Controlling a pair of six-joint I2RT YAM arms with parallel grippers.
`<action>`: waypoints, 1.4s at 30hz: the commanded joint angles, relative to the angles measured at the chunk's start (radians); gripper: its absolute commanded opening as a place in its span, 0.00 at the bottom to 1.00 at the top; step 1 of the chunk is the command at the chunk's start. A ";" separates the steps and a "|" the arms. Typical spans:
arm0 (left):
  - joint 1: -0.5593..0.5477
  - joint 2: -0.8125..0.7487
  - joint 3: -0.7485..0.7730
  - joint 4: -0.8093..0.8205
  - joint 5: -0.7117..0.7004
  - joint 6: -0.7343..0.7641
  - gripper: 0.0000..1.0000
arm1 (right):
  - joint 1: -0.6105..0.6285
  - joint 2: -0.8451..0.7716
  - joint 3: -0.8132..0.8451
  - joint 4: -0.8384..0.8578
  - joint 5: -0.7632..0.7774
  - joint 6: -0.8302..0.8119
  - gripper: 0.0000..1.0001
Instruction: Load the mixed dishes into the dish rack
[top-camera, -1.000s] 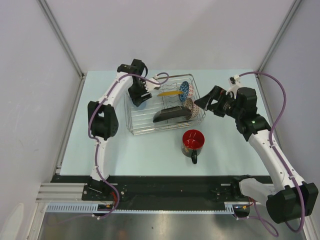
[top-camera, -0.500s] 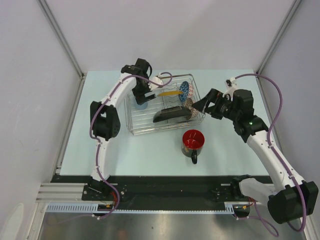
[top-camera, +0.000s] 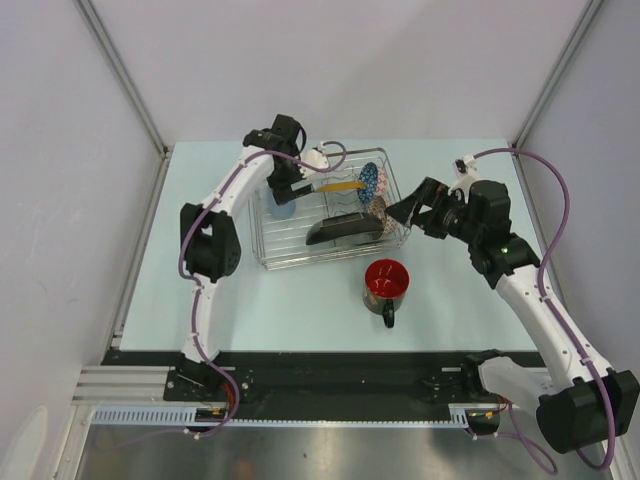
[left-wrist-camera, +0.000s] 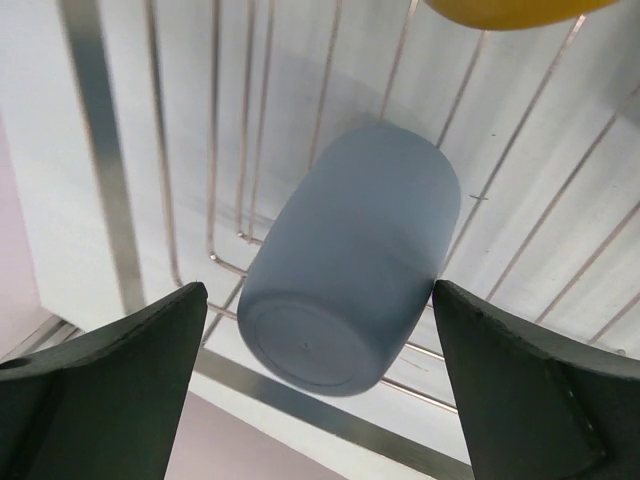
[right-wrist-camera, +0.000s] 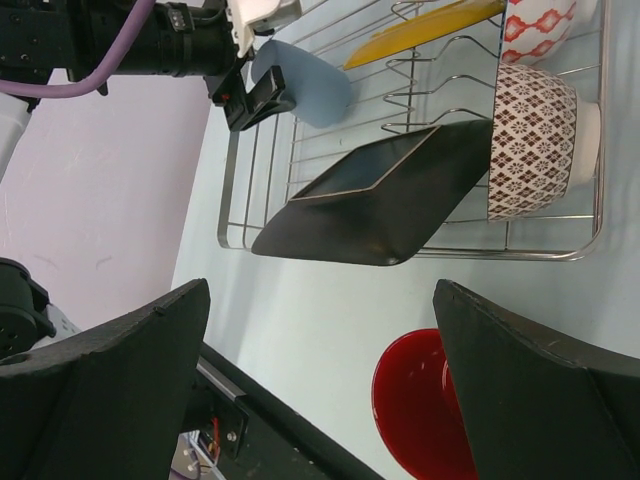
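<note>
The dish rack (top-camera: 300, 262) stands at the table's centre back. It holds a square black plate (top-camera: 340, 230), a yellow plate (top-camera: 340, 186) on edge, a blue-patterned bowl (top-camera: 371, 178) and a brown-patterned bowl (top-camera: 377, 208). A pale blue cup (left-wrist-camera: 350, 255) lies on its side on the rack wires (left-wrist-camera: 100, 200). My left gripper (left-wrist-camera: 320, 390) hangs open just above the cup, its fingers clear of it on both sides. The red-lined mug (top-camera: 385, 282) stands upright on the table in front of the rack. My right gripper (right-wrist-camera: 320, 390) is open and empty, right of the rack and above the mug (right-wrist-camera: 425, 405).
The rack's right wall (right-wrist-camera: 600, 130) runs close to my right gripper. Grey enclosure walls close in the table at the back and both sides. The black rail (top-camera: 340, 375) with the arm bases lies along the near edge.
My left gripper has opened and let go of the pale blue cup, which now rests in the rack's left end. The right arm has shifted only slightly.
</note>
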 joint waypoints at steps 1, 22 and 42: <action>-0.009 -0.096 0.001 0.096 -0.041 -0.014 1.00 | 0.005 -0.025 -0.005 0.019 0.019 -0.025 1.00; -0.012 -0.167 -0.064 0.071 0.045 -0.091 1.00 | -0.011 -0.068 -0.004 -0.066 0.022 -0.063 1.00; 0.006 -0.632 -0.257 0.130 0.433 -0.353 1.00 | 0.222 -0.166 0.024 -0.627 0.629 0.085 1.00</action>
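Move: The blue cup lies in the rack under the left hand's open fingers, some 5 cm below and about 1 cm back and left. From that hand the yellow plate is about 4 cm ahead and 14 right, the black dish 7 back and 14 right. The mug sits about 10 cm back, 4 left and 22 below the right hand; from the same hand the brown-patterned bowl is 12 ahead and 3 left. Already open, the left fingers come clear of the blue cup: after a small bob forward-up and down again, that hand climbs about 18 cm, drawing back some 7, its left side rolling down. The open right hand eases back a little, then quickly sinks about 8 cm and comes back 7 and right 5, towards the mug, its fingers tipping down, without reaching it. ##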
